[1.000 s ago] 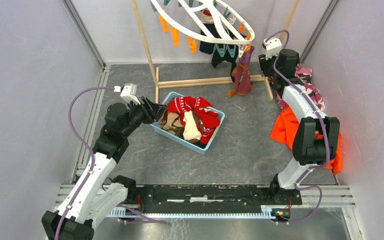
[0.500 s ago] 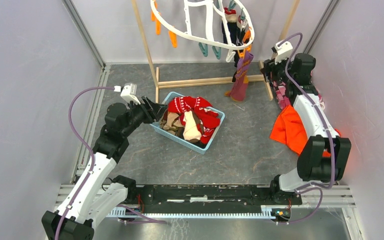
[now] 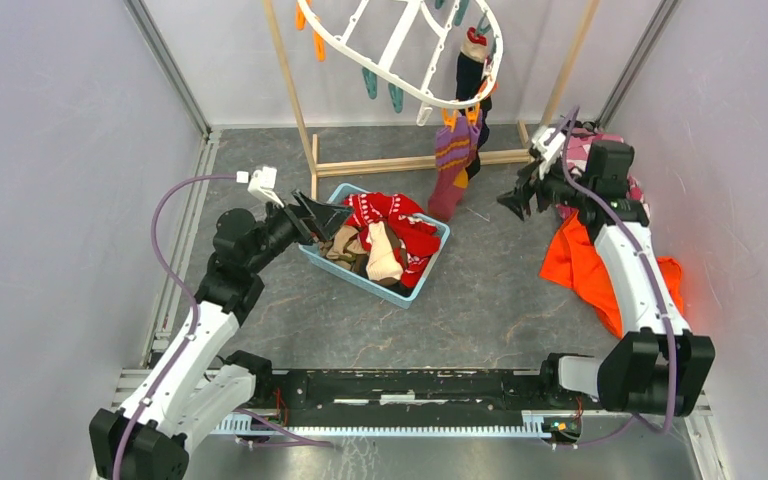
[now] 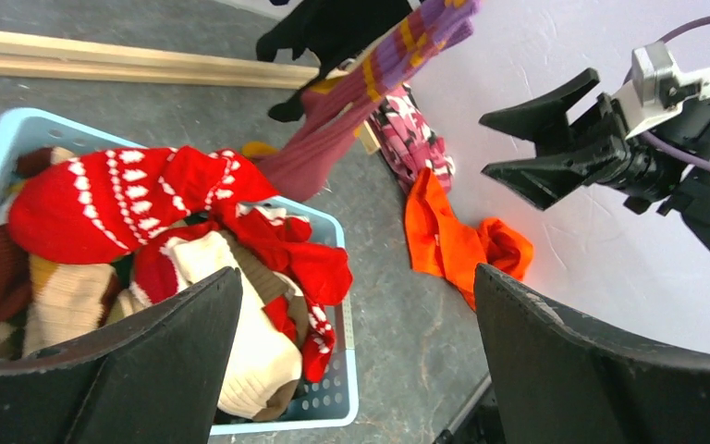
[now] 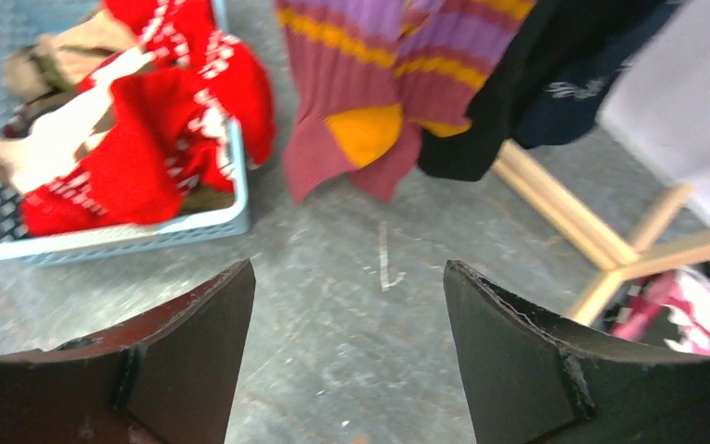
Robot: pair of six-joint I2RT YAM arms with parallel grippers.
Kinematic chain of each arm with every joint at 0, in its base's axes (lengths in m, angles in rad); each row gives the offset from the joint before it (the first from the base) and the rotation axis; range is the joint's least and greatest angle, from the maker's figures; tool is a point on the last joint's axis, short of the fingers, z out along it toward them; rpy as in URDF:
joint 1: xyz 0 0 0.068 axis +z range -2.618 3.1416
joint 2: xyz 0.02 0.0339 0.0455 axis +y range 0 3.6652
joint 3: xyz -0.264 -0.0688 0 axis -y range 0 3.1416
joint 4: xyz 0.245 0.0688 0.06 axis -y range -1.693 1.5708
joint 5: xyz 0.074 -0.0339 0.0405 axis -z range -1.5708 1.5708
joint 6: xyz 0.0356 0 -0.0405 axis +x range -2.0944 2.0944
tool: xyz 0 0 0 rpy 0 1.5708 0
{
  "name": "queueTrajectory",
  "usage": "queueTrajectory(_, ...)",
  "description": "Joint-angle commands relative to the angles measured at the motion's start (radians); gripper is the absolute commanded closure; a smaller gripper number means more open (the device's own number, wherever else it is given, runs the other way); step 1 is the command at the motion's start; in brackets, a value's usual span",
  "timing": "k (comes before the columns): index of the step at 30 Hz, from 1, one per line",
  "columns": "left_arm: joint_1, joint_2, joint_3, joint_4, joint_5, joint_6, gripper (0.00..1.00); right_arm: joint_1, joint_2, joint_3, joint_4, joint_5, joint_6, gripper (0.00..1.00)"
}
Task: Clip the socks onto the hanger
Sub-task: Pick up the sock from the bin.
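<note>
The white oval hanger [image 3: 400, 50] hangs tilted at the top of the overhead view. A purple sock with orange stripes [image 3: 453, 160] dangles from an orange clip on it, beside a dark navy sock [image 3: 470, 75]. More socks, mostly red with white patterns [image 3: 385, 215], fill the blue basket [image 3: 355, 277]. My left gripper [image 3: 325, 218] stands open over the basket's left end, nothing between its fingers [image 4: 356, 273]. My right gripper [image 3: 513, 200] is open and empty [image 5: 347, 265], right of the purple sock [image 5: 361, 102] and apart from it.
The wooden pole rack's base bar [image 3: 410, 162] runs behind the basket, with one foot [image 5: 564, 213] near my right gripper. An orange cloth [image 3: 585, 265] and a pink camouflage garment [image 3: 585, 150] lie by the right wall.
My right gripper has drawn back from the purple sock toward the near side and opened. The hanger has swung round to the left, carrying the sock. My left gripper has opened wide.
</note>
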Motion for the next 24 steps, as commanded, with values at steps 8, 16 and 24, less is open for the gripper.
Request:
queueTrajectory(8, -0.038, 0.134, 0.027, -0.036, 0.104, -0.027, 0.22, -0.001, -0.139, -0.203, -0.088, -0.294, -0.1, 0.19)
queueTrajectory(16, -0.276, 0.283, 0.103, -0.1, -0.159, 0.074, 0.35, 0.031, -0.135, -0.261, -0.055, -0.322, -0.1, 0.19)
queueTrajectory(24, -0.279, 0.445, 0.21, -0.106, -0.398, 0.077, 0.35, 0.041, -0.132, -0.275, -0.042, -0.319, -0.1, 0.18)
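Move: The cream sock in the bin lies about 9 cm to the left hand's right, a few centimetres ahead and some 20 cm below. About level in height with that sock, the tan socks lie 9 cm to its left and 3 cm farther out, the near red sock 8 cm to its right and 3 cm farther out, and the far red sock 10 cm beyond it. From the right hand the cream sock is about 28 cm left, 7 cm back and 17 cm down. No touch yet: the left hand sinks about 10 cm and swings some 8 cm right over the bin towards the cream sock, starting forward at the very end. On the way its fingers tip down by nearly 20 degrees, its left side rises a little, and the wide-open fingers narrow to about two thirds. The empty right hand draws back about 9 cm, easing left and down and turning counter-clockwise, then slows almost to rest. ##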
